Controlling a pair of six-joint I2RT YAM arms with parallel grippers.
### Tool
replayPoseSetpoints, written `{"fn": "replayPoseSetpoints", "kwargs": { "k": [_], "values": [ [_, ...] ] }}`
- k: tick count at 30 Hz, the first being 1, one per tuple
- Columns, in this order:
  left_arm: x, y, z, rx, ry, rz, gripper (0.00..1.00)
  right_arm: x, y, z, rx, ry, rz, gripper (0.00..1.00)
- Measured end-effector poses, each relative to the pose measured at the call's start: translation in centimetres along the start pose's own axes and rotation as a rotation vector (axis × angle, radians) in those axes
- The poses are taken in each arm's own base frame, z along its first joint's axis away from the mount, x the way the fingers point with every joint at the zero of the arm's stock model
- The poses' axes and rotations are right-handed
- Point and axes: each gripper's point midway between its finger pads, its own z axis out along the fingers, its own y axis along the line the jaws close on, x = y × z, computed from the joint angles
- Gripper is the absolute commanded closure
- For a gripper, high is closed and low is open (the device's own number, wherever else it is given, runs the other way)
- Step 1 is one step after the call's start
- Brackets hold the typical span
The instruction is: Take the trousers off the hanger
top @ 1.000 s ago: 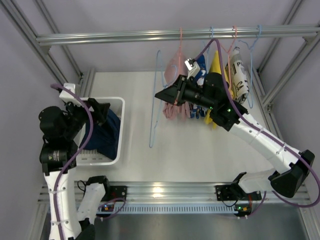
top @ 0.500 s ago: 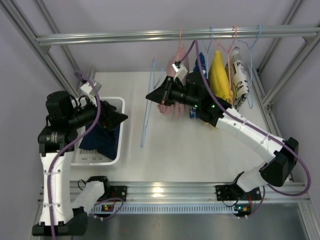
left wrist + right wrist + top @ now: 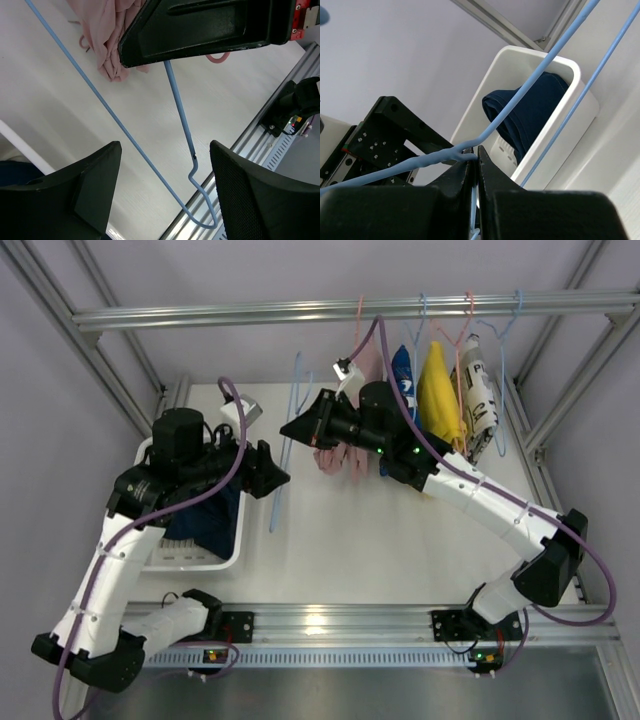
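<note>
The pale pink trousers [image 3: 345,458] hang from a pink hanger [image 3: 360,320] on the rail, and their bunched lower end [image 3: 107,35] shows in the left wrist view. The navy trousers [image 3: 212,515] lie in the white basket [image 3: 190,558], also seen from the right wrist [image 3: 535,107]. An empty blue wire hanger [image 3: 274,512] dangles to the left of the pink pair. My right gripper [image 3: 290,430] is shut on its twisted neck [image 3: 445,156]. My left gripper [image 3: 272,472] is open, and the hanger's lower wire [image 3: 181,122] passes between its fingers [image 3: 95,190] without touching them.
A blue patterned garment [image 3: 403,370], a yellow one [image 3: 440,390] and a white printed one [image 3: 478,400] hang further right on the rail [image 3: 250,312]. The basket's rim [image 3: 520,57] sits close below the blue hanger. The table's front rail [image 3: 280,100] lies near my arm bases.
My left arm has swung from over the basket toward the middle, bringing its open jaws round the hanger's lower part. My right gripper has carried the blue hanger leftward.
</note>
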Motion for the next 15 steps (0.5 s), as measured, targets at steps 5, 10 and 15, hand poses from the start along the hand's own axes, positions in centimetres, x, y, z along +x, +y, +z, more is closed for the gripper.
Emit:
{"fn": "replayPoseSetpoints", "kwargs": {
  "k": [5, 10, 15],
  "values": [
    [-0.3, 0.3, 0.7, -0.028, 0.004, -0.002, 0.34, -0.2, 0.3, 0.0, -0.002, -0.006, -0.005, 1.0],
    [-0.9, 0.5, 1.7, -0.044, 0.002, -0.006, 0.51, -0.2, 0.3, 0.0, -0.002, -0.007, -0.008, 1.0],
    [-1.6, 0.0, 2.5, -0.031, 0.002, -0.014, 0.8, -0.2, 0.3, 0.0, -0.002, -0.009, -0.01, 1.0]
  ]
}}
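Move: The left hand's target, the near strand of the empty blue hanger, is about 3 cm ahead and 3 cm to its right, roughly level. The right fingers hold the hanger's neck about 8 cm ahead, 2 cm right and 3 cm above the left hand; from the right hand the target strand is some 5 cm back, 1 cm right and 3 cm lower. The white basket is about 23 cm left, 3 cm back and 27 cm below the left hand. The left hand eases about 2 cm forward and about 2 cm to the right, up to the strand just below the right gripper, its fingers still aimed rightward and slightly down with hardly any turn. On the way its fingers go from wide open to less than half open, closing in from both sides of the blue strand, while the right hand stays put and keeps its shut grip on the hanger's neck. ##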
